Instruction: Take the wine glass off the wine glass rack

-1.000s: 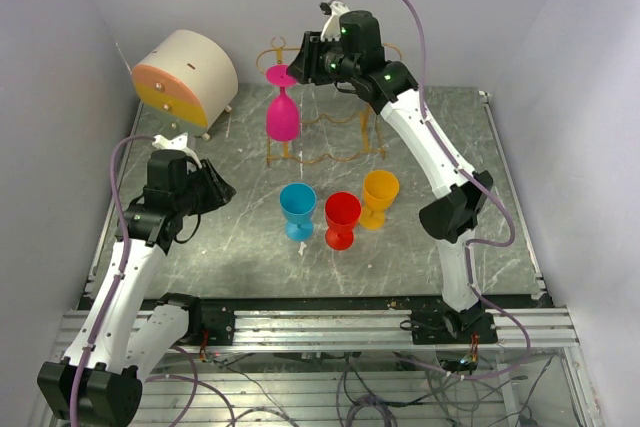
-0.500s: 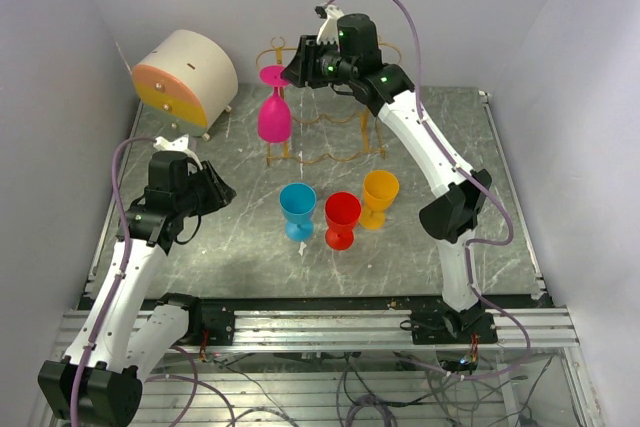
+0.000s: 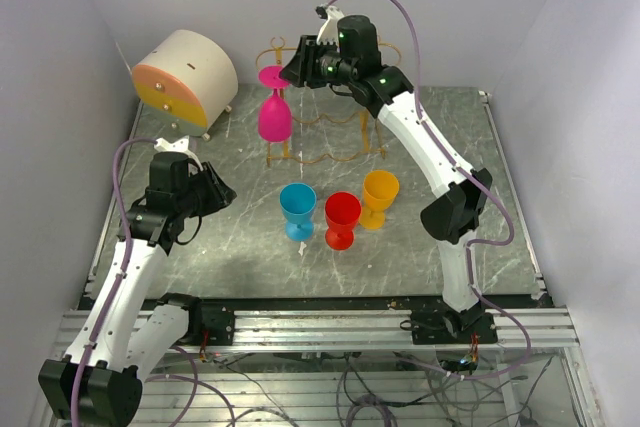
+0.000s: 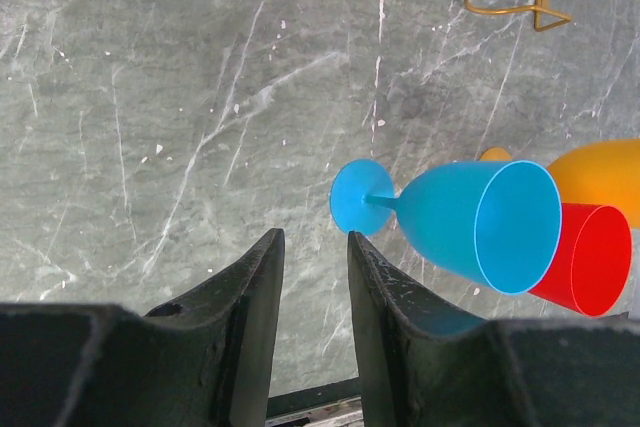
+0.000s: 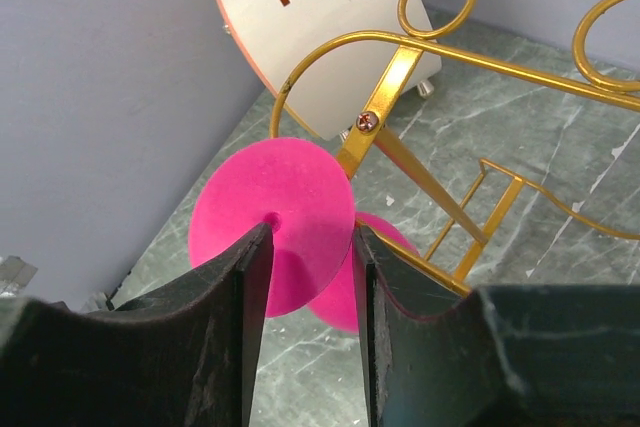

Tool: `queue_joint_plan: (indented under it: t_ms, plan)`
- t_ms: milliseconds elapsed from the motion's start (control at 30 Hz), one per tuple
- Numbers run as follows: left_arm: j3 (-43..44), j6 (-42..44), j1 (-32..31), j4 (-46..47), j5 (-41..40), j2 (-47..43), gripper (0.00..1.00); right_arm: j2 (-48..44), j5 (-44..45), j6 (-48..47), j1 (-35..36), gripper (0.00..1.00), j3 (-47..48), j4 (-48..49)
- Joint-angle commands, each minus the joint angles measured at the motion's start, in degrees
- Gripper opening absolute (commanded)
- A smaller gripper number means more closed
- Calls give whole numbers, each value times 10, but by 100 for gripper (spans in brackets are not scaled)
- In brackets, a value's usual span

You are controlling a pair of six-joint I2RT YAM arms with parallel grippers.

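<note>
A pink wine glass (image 3: 273, 117) hangs upside down at the left end of the golden wire rack (image 3: 330, 152). My right gripper (image 3: 292, 69) is at the glass's round foot (image 5: 270, 197). One finger lies over the foot's middle and the other at its right rim, and it is closing on the foot. The bowl shows partly below. The rack's rail and loops (image 5: 480, 52) run to the right. My left gripper (image 3: 222, 187) is well above the table, slightly open and empty (image 4: 315, 237), just left of a blue glass.
Blue (image 3: 297, 205), red (image 3: 341, 215) and orange (image 3: 380, 192) glasses stand in a row mid-table in front of the rack. The blue one (image 4: 470, 222) is close to my left fingers. A cream round drawer box (image 3: 185, 77) sits back left, near the pink glass.
My right gripper and the pink glass shifted left along the rack's top together, then stayed put. The left arm has not moved.
</note>
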Motion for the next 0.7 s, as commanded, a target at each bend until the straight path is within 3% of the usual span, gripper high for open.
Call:
queue_joint_plan:
  t_ms: [0, 133, 333, 667]
  plan:
    - [-3, -3, 0, 14, 0, -6, 43, -14, -17, 18, -2, 36, -22, 13]
    - [-4, -4, 0, 14, 0, -7, 42, -26, -19, 27, -2, 32, -42, 35]
    - [-4, -3, 0, 17, 2, -6, 42, -35, -23, 31, -2, 17, -50, 48]
    - [-1, -1, 0, 10, 1, -9, 42, -46, -36, 61, -4, 0, -80, 90]
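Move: The pink wine glass still hangs upside down from the left end of the rack, its foot right at the right hand's open fingertips. Its middle is about 3 cm to their left and some 7 cm below. The rack's middle is roughly 8 cm to the right, 2 cm ahead and 14 cm lower; the white drum is about 25 cm left and 9 cm ahead, near the table. From the left hand the pink glass lies about 21 cm ahead, 8 cm right and 8 cm higher. The pink glass's foot is pinched at its rim as the right hand's fingers close from less than half open to nearly shut. The hand stays almost in place while they start to close, then rises roughly 1.5 cm beside the rack's left-hand hook, its wrist rolling slightly, some 5 degrees. ##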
